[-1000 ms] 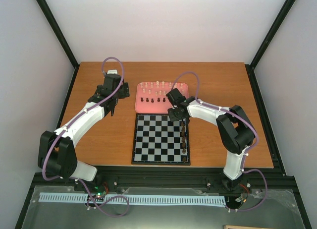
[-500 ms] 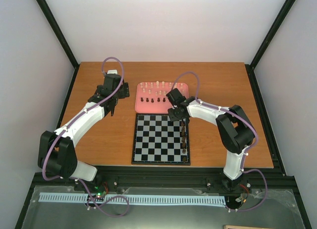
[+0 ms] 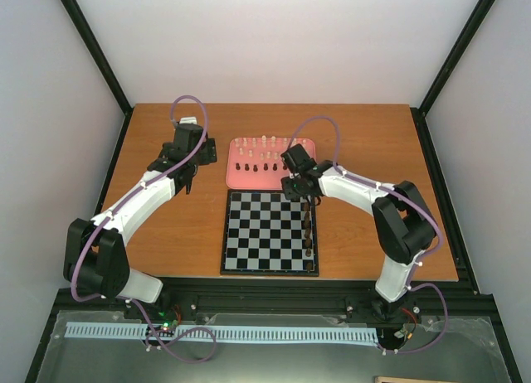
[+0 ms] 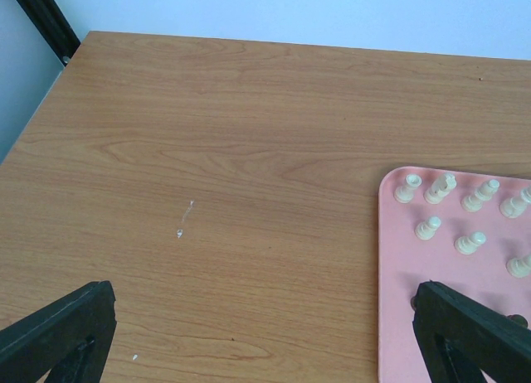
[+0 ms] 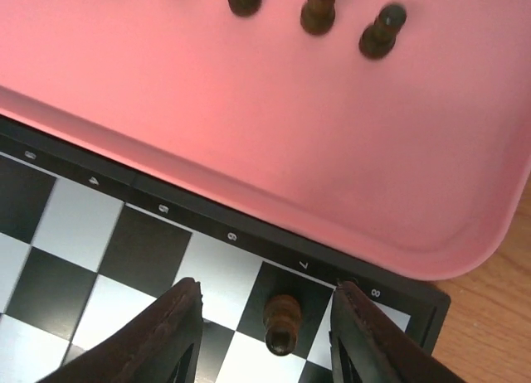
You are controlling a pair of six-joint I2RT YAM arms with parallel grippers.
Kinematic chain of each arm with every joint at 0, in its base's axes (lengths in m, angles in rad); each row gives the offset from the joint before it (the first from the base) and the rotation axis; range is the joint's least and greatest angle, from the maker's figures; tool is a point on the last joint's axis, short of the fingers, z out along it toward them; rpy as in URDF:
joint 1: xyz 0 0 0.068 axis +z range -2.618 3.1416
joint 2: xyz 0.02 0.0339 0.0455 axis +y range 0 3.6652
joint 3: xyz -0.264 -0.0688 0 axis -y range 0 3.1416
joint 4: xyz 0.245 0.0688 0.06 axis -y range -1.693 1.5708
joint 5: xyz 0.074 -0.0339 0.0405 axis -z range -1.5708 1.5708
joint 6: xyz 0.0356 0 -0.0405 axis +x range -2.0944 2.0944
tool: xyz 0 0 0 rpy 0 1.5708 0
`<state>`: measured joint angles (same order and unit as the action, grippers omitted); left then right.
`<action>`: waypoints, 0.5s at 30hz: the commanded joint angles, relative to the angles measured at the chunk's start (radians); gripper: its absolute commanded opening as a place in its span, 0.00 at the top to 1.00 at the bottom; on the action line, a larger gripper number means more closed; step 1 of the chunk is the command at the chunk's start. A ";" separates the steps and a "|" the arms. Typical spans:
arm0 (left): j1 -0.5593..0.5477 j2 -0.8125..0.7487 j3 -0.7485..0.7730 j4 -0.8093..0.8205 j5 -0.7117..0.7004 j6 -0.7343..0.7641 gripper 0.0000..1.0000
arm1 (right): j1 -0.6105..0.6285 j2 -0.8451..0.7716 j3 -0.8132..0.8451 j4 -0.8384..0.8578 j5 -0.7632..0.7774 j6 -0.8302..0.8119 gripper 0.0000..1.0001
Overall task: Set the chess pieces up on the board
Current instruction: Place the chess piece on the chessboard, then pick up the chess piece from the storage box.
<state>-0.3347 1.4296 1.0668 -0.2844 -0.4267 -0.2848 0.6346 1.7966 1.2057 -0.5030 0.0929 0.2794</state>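
The board (image 3: 257,234) lies at the table's middle front, with a column of dark chess pieces (image 3: 310,234) along its right side. In the right wrist view my right gripper (image 5: 270,333) stands open over the board's (image 5: 99,225) far right corner. A dark piece (image 5: 282,323) stands upright on a black square between its fingers (image 5: 178,325), touching neither. More dark pieces (image 5: 318,10) stand in the pink tray (image 5: 290,134) just beyond. My left gripper (image 4: 265,341) is open over bare wood, left of the tray (image 4: 398,317) and its cream pieces (image 4: 427,227).
The pink tray (image 3: 241,177) sits directly behind the board, holding cream pieces (image 3: 264,141) at the back and dark ones (image 3: 253,167) nearer. Black frame posts (image 3: 436,151) run along the table's sides. The left arm (image 3: 149,192) reaches over the wood left of the tray.
My right gripper has opened and let go of the dark piece, which now stands on the board. The right arm's elbow has shifted slightly right. The left arm is unchanged.
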 commanded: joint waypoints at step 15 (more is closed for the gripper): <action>0.002 -0.011 0.021 0.024 -0.007 -0.004 0.00 | -0.083 0.220 0.334 -0.035 0.036 -0.033 0.57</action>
<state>-0.3347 1.4296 1.0668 -0.2844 -0.4263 -0.2848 0.5903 1.9511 1.4811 -0.5091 0.1059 0.2581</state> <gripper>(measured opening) 0.998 0.435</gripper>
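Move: The nearest dark pawn in the pink tray stands about 10 cm straight ahead of the right hand. The next dark pawn is 3 cm to its left, and a white pawn stands about 4 cm beyond it. The just-placed pawn is almost under the hand, 1 cm to its right, with the dark corner piece 4 cm to the hand's right; all lie some 4 cm lower. From the left hand, the nearest dark pawn is about 6 cm ahead, 23 cm right and 18 cm down. The just-placed dark pawn, already free of the fingers, is left behind as the right hand climbs about 4 cm and sweeps some 7 cm forward and slightly left, over the board's far edge and the tray's near rim towards the row of dark pawns. It speeds up as it goes and begins to sink near the end; the fingers stay half open and empty, tipping slightly outward. ##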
